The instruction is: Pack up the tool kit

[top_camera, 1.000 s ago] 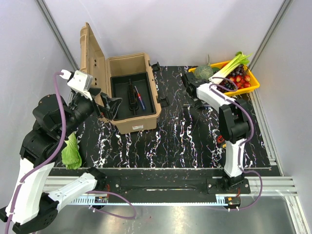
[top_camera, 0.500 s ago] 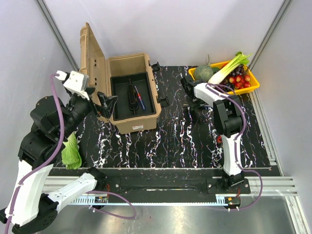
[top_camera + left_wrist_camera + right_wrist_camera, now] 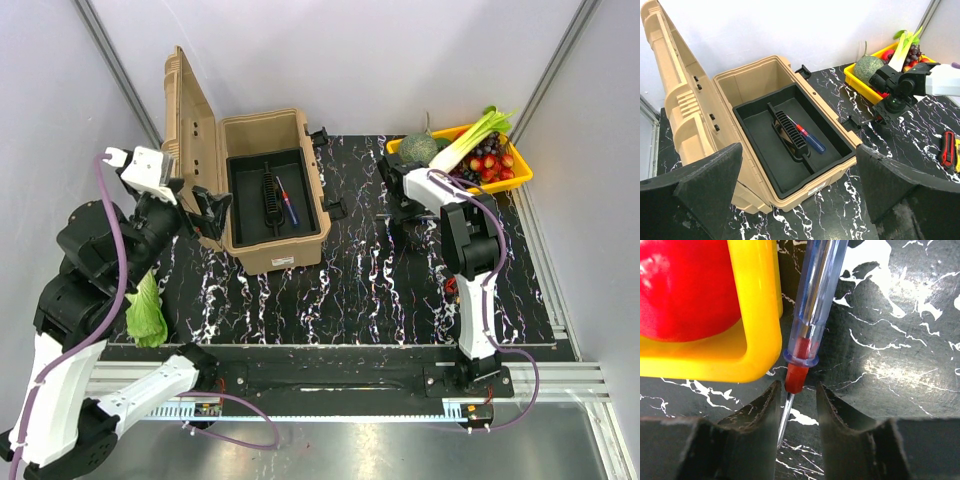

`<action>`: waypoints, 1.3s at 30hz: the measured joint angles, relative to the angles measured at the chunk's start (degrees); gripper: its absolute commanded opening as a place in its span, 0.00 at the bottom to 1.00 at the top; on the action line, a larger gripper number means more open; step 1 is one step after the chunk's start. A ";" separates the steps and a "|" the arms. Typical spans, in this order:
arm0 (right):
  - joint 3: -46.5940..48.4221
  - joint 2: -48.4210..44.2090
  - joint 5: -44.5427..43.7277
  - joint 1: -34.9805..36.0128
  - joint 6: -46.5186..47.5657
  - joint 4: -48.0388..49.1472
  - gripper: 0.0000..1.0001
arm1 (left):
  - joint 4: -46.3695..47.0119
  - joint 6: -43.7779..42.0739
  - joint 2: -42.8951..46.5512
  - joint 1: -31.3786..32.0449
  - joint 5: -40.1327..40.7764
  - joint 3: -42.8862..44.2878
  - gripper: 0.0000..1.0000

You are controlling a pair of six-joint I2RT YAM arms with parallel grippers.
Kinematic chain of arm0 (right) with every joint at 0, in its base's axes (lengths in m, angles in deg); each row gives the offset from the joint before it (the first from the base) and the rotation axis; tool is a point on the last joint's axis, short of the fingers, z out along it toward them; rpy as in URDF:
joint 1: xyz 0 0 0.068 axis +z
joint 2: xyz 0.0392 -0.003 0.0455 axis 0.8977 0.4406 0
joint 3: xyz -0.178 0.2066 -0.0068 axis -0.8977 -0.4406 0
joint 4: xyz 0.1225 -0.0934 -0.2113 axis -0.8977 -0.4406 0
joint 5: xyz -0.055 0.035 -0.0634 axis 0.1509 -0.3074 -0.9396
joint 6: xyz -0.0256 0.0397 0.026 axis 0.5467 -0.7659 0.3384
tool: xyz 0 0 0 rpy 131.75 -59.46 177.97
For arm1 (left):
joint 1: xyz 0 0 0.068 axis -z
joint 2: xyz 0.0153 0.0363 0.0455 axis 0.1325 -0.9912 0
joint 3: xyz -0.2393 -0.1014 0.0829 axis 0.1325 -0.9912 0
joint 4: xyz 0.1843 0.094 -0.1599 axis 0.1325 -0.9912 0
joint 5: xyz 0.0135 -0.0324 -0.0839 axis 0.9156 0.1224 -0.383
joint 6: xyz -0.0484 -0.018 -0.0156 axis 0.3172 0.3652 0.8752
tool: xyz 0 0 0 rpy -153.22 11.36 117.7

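Observation:
The tan toolbox (image 3: pixel 285 255) stands open at the back left, its ribbed lid (image 3: pixel 185 120) upright. Its black inner tray (image 3: pixel 760 150) holds a blue and red screwdriver (image 3: pixel 810 140). My left gripper (image 3: pixel 212 213) hovers wide open and holding nothing at the box's front left corner (image 3: pixel 799 146). My right gripper (image 3: pixel 392 182) is down at the mat beside the yellow tray (image 3: pixel 520 175). Its jaws (image 3: pixel 797 387) straddle the red collar and shaft of a clear blue-handled screwdriver (image 3: pixel 815 300) lying against the tray's corner (image 3: pixel 757 315). A gap still shows on the right side.
The yellow tray holds a leek (image 3: pixel 480 135), a green round vegetable (image 3: pixel 420 148) and red fruit (image 3: pixel 685 285). A red and black hand tool (image 3: pixel 452 288) lies on the mat by the right arm. A lettuce leaf (image 3: pixel 147 310) lies at the mat's left edge.
My right gripper's jaws have narrowed around the screwdriver by the yellow tray. My left gripper has drawn back a little to the left, away from the toolbox.

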 measured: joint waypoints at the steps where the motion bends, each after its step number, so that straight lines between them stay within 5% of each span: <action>1: 0.07 0.04 0.33 -0.22 -0.09 -0.04 0.33 | 0.00 0.00 0.15 0.00 0.15 0.00 0.99; 12: -0.37 -0.07 1.25 -1.05 -0.50 -0.20 0.00 | 0.04 0.07 1.40 0.00 1.44 0.00 0.99; 29: -17.90 -23.74 -2.67 -1.07 -1.64 -1.49 0.00 | 0.35 0.07 2.38 0.00 1.46 -0.11 0.99; 39: -19.61 -39.50 0.24 0.02 25.92 15.91 0.00 | 0.46 0.07 2.40 0.00 1.40 -0.11 0.99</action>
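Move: The right hand's open fingers already straddle the screwdriver where its red neck meets the metal shaft; its middle is some 2 cm to the right, level fore and aft, 1 cm lower. The tomato sits about 8 cm ahead and 7 cm right, at the corner of the yellow crate, whose middle is roughly 14 cm ahead and 18 cm right. From the left hand the screwdriver lies around 25 cm ahead, 48 cm right and 44 cm below. Nearly in place at first, the right hand shuts its fingers, pinching the screwdriver at the lower end of the red neck. It then draws back low over the table about 6 cm and a little right, away from the yellow crate, before rising fast to some 20 cm, easing forward and left again as the fingertips swing up and forward about 25 degrees and the hand turns some 20 degrees counter-clockwise. ##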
